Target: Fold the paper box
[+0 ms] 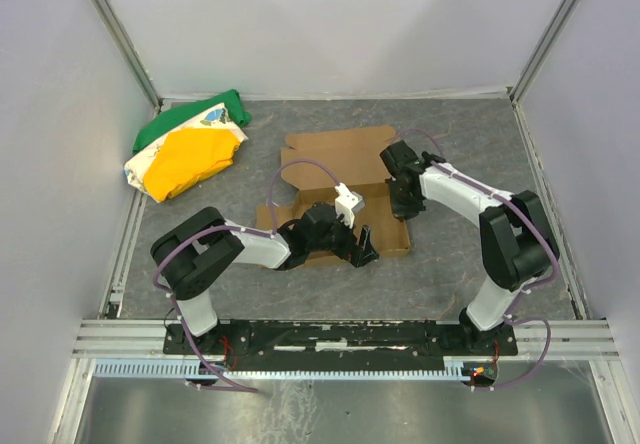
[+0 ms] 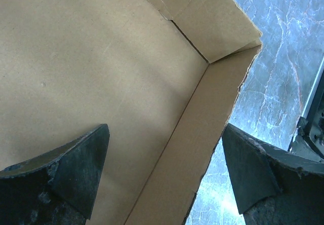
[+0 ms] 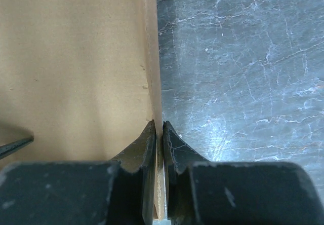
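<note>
The paper box (image 1: 330, 152) is brown cardboard lying mid-table, partly formed, with a flat flap toward the back. My right gripper (image 1: 405, 202) is at its right side. In the right wrist view the right gripper (image 3: 158, 124) is shut on the box's upright side wall (image 3: 153, 68), one finger inside and one outside. My left gripper (image 1: 358, 247) is at the box's front right corner. In the left wrist view the left gripper (image 2: 166, 128) is open, straddling the front wall (image 2: 202, 134) without touching it. The box floor (image 2: 91, 58) fills the left part of that view.
A green, yellow and white cloth bundle (image 1: 190, 149) lies at the back left. Grey enclosure walls stand on three sides. A metal rail (image 1: 340, 336) runs along the near edge at the arm bases. Grey marbled tabletop (image 1: 470, 274) shows right of the box.
</note>
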Robot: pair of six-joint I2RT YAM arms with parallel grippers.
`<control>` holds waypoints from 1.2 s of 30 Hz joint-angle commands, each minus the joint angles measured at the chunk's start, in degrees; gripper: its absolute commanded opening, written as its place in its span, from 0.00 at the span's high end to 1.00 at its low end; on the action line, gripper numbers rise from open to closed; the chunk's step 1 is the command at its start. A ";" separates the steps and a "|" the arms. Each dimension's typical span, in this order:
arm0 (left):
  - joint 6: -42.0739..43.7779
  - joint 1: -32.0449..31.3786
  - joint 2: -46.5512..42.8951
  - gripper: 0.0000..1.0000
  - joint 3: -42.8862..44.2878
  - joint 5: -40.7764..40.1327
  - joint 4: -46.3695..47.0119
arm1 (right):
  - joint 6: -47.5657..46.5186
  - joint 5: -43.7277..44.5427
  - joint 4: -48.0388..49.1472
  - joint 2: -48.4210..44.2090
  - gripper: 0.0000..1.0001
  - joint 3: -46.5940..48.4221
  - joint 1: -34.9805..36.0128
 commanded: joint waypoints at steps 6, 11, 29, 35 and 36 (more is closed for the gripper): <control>1.41 -1.05 0.03 0.01 -1.66 -0.12 -6.42 | 2.17 18.40 0.30 2.90 0.85 2.16 3.04; 1.23 -1.07 0.34 0.01 -1.70 -0.27 -6.43 | 2.31 19.46 1.02 4.73 0.85 2.18 3.39; 2.30 -1.19 -2.62 0.01 -1.70 -0.56 -9.26 | 4.32 13.71 3.00 6.55 0.71 -0.06 3.99; 4.06 -1.12 -6.59 0.01 -1.70 -0.61 -12.66 | 4.89 12.04 2.37 0.76 0.56 -1.27 4.00; 4.12 -1.08 -7.44 0.01 -1.71 -0.62 -13.12 | 5.01 12.00 2.27 -0.18 0.50 -1.39 4.01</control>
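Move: Pinched at its top edge between the right fingertips is the box's right side wall, its middle about 1 cm below the hand point. The box's front right corner lies roughly 9 cm back and 1 cm right of this hand; the rear right corner is some 7 cm ahead and 3 cm left, with the lid panel's middle about 14 cm ahead and 14 cm left. From the left hand that side wall lies about 6 cm ahead and 7 cm right. Keeping its pinch on the side wall, the right hand first eases about 1.5 cm forward and a little down and right, tipping its fingertips some 15 degrees outward to the right. Then the fingers open partway, letting go, while the hand sinks about 2 cm more astride the wall and draws back 1 cm. Late on, the wide-open left hand slips nearly 2 cm back and left along the front wall. ##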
